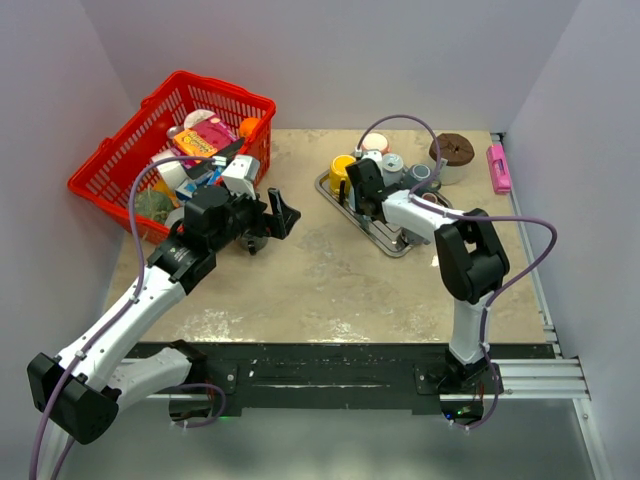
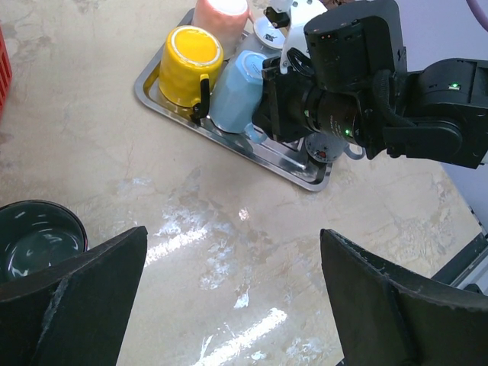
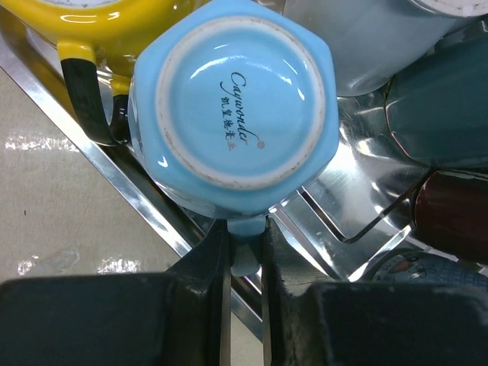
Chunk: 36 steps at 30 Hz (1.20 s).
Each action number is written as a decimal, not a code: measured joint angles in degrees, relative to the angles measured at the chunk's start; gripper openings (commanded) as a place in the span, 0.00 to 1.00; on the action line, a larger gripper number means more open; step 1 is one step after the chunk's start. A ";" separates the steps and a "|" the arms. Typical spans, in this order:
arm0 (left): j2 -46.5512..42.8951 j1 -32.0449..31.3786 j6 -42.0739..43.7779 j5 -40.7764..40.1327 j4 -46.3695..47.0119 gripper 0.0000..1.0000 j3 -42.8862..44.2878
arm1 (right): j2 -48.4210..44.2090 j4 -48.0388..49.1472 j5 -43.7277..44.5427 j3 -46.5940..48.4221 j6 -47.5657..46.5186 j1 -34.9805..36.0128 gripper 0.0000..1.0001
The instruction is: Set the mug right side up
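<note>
The mug [image 3: 236, 99] is light blue and stands upside down, its base ring and printed maker's mark facing me, on a metal tray [image 3: 99, 137]. My right gripper [image 3: 245, 229] is shut on the mug's handle, which is pinched between the two black fingers at the tray's near rim. The left wrist view shows the same mug [image 2: 236, 91] beside a yellow mug [image 2: 191, 61], with the right wrist [image 2: 335, 91] pressed up against it. My left gripper [image 2: 234, 231] hangs open over bare tabletop, holding nothing, well to the left of the tray [image 1: 385, 240].
The tray also holds an upside-down yellow mug [image 3: 46, 15], a pink cup [image 2: 221, 15] and several darker cups packed close. A dark green cup [image 2: 38, 240] sits by the left gripper. A red basket [image 1: 170, 140] of groceries stands at the back left.
</note>
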 measured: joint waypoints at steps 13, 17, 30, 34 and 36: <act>0.46 0.00 -0.63 1.66 1.14 0.99 -0.26 | -7.08 -2.40 -6.45 -4.87 3.28 -0.68 0.00; 1.22 0.00 -1.49 3.04 1.64 0.99 -0.26 | -15.19 -3.23 -10.93 -9.92 8.02 -0.87 0.00; 2.54 0.00 -9.53 13.94 12.35 0.99 -4.55 | -37.07 5.92 -27.80 -18.34 20.06 -1.64 0.00; 3.85 0.00 -16.76 20.11 23.06 0.99 -7.69 | -40.70 12.33 -33.55 -19.39 23.32 -1.64 0.00; 4.50 0.00 -20.37 22.40 28.98 0.99 -9.49 | -41.66 15.47 -36.17 -19.76 25.00 -1.64 0.00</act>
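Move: The light-blue mug stands upside down on the tray, its handle already in the right fingers: the mug's middle is about 5 cm ahead of that hand. The open left gripper it is taken to is some 16 cm back, 21 cm left and 20 cm higher. The yellow mug stands about 10 cm ahead and 6 cm left, the grey mug 11 cm ahead and 8 cm right. From the left hand the blue mug lies roughly 21 cm ahead, 20 cm right and 19 cm below. Keeping its pinch on the blue mug's handle, the right hand lifts the mug off the tray after a brief hold, rising about 23 cm while drawing back 12 and drifting left towards the left gripper, its left side rolling up well over 50 degrees. The left hand, still wide open, comes about 7 cm right and a little back, turning clockwise with its left side dipping. ##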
